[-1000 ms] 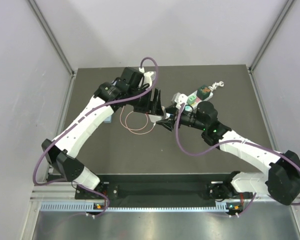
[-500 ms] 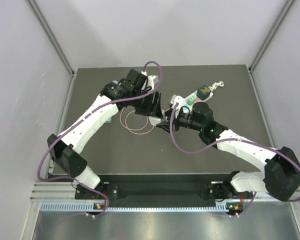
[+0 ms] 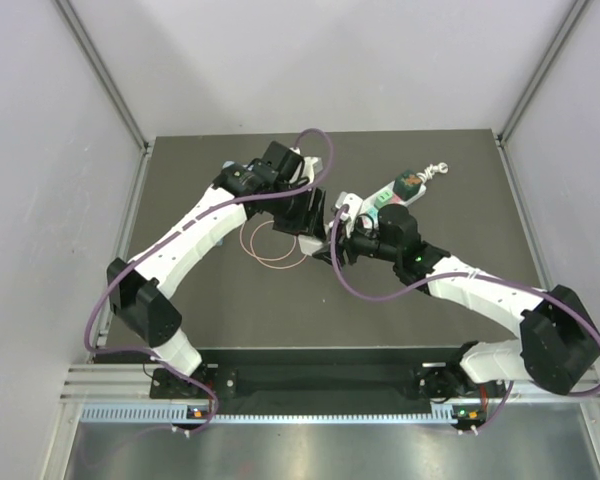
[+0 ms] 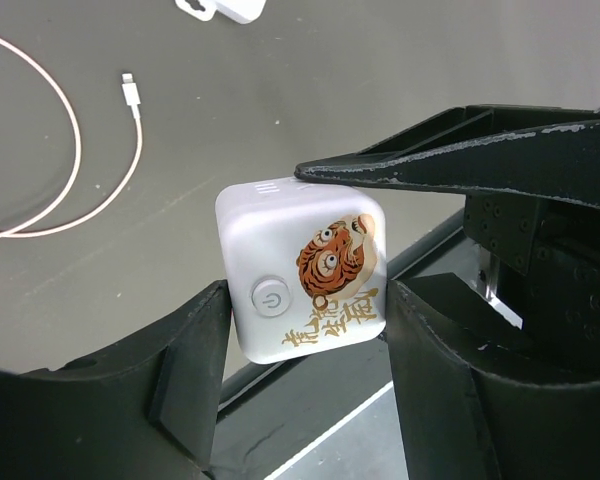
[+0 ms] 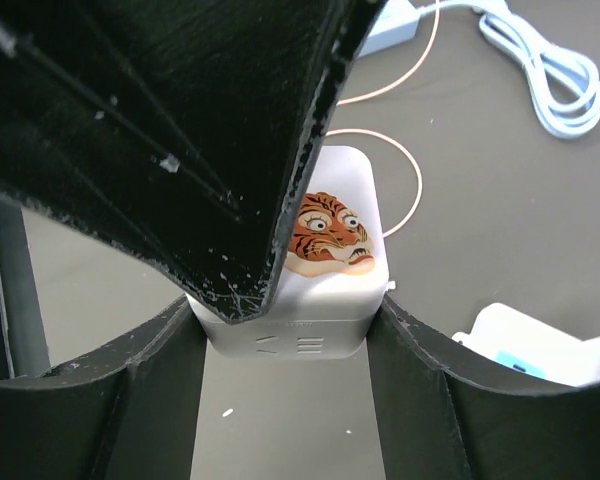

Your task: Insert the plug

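Note:
A white cube with a tiger picture and a power button [image 4: 300, 270] hangs above the dark table, held from two sides. My left gripper [image 4: 305, 305] is shut on its flanks. My right gripper [image 5: 285, 320] is shut on the same cube [image 5: 330, 250], and one of its fingers [image 4: 460, 165] lies across the cube's top edge in the left wrist view. The small white plug [image 4: 131, 94] lies loose on the table at the end of a thin pink cable [image 4: 70, 170], apart from both grippers. In the top view the two grippers meet at mid-table [image 3: 325, 232].
A white adapter [image 4: 220, 8] lies beyond the plug. A coiled pale blue cable [image 5: 540, 70] and a white box with a blue mark [image 5: 530, 345] lie to the right. A green and white item with a clip [image 3: 405, 185] sits behind the right arm.
The left arm has lowered its gripper, and its jaws have narrowed onto the cube. The right arm has lowered its gripper slightly and kept its grip.

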{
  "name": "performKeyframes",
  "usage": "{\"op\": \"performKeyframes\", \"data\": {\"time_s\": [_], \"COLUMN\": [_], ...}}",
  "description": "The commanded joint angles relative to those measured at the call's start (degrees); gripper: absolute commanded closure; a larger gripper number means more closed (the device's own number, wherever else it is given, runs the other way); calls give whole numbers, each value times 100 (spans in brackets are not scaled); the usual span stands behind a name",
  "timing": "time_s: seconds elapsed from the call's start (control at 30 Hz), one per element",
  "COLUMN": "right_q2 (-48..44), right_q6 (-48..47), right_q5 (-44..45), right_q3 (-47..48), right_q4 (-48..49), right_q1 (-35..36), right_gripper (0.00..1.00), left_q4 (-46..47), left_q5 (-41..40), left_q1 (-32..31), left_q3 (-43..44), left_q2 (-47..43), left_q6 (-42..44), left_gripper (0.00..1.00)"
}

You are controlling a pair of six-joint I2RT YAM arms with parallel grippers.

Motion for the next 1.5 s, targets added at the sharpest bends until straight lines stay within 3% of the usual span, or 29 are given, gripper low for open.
{"op": "performKeyframes", "data": {"time_s": [0.0,0.07,0.1,0.27,0.33,0.5,0.63,0.9,1.13,1.47], "right_q2": [-153,-310,-381,-1056,-1268,-1822,-1928,-1814,-1902,-1849], "right_q6": [234,349,393,560,823,1052,1158,1053,702,455], "right_q5": [133,115,98,-25,-25,10,10,36,71,-104], "right_q3": [506,435,409,-39,-240,-680,-901,-963,-936,-883], "right_q4": [604,657,675,912,965,1123,1290,1273,1009,868], "right_q1": [84,75,84,84,75,57,49,40,22,-31], "right_gripper": [65,58,41,0,0,0,0,0,0,0], "left_q4": [-334,-369,-326,184,455,860,1194,2546,3373,2618], "left_q5": [-690,-1007,-1034,-867,-815,-385,-551,-15,706,1541], "left_q1": [-21,101,172,840,1050,2315,3106,3688,4567,4699], "left_q3": [146,94,32,-696,-925,-1532,-1883,-2367,-3069,-2385], "left_q2": [18,-26,-113,-614,-860,-1133,-1133,-1072,-1151,-474], "left_q6": [153,240,267,520,705,1171,1734,2051,2393,2781], "left_gripper": [100,100,100,100,100,100,100,100,100,100]}}
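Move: Both hands already hold the white cube plug. The blue power strip's middle lies about 27 cm left of the left hand, 16 cm ahead and 17 cm below; the black charger on the strip is about 2 cm beyond that middle, and the pink cable's loop some 11 cm left and 8 cm ahead of the left hand. From the right hand the blue power strip is about 29 cm left and 16 cm ahead. Right fingers open, lift clear; left carries the plug about 27 cm left, forward and down towards the blue strip. ##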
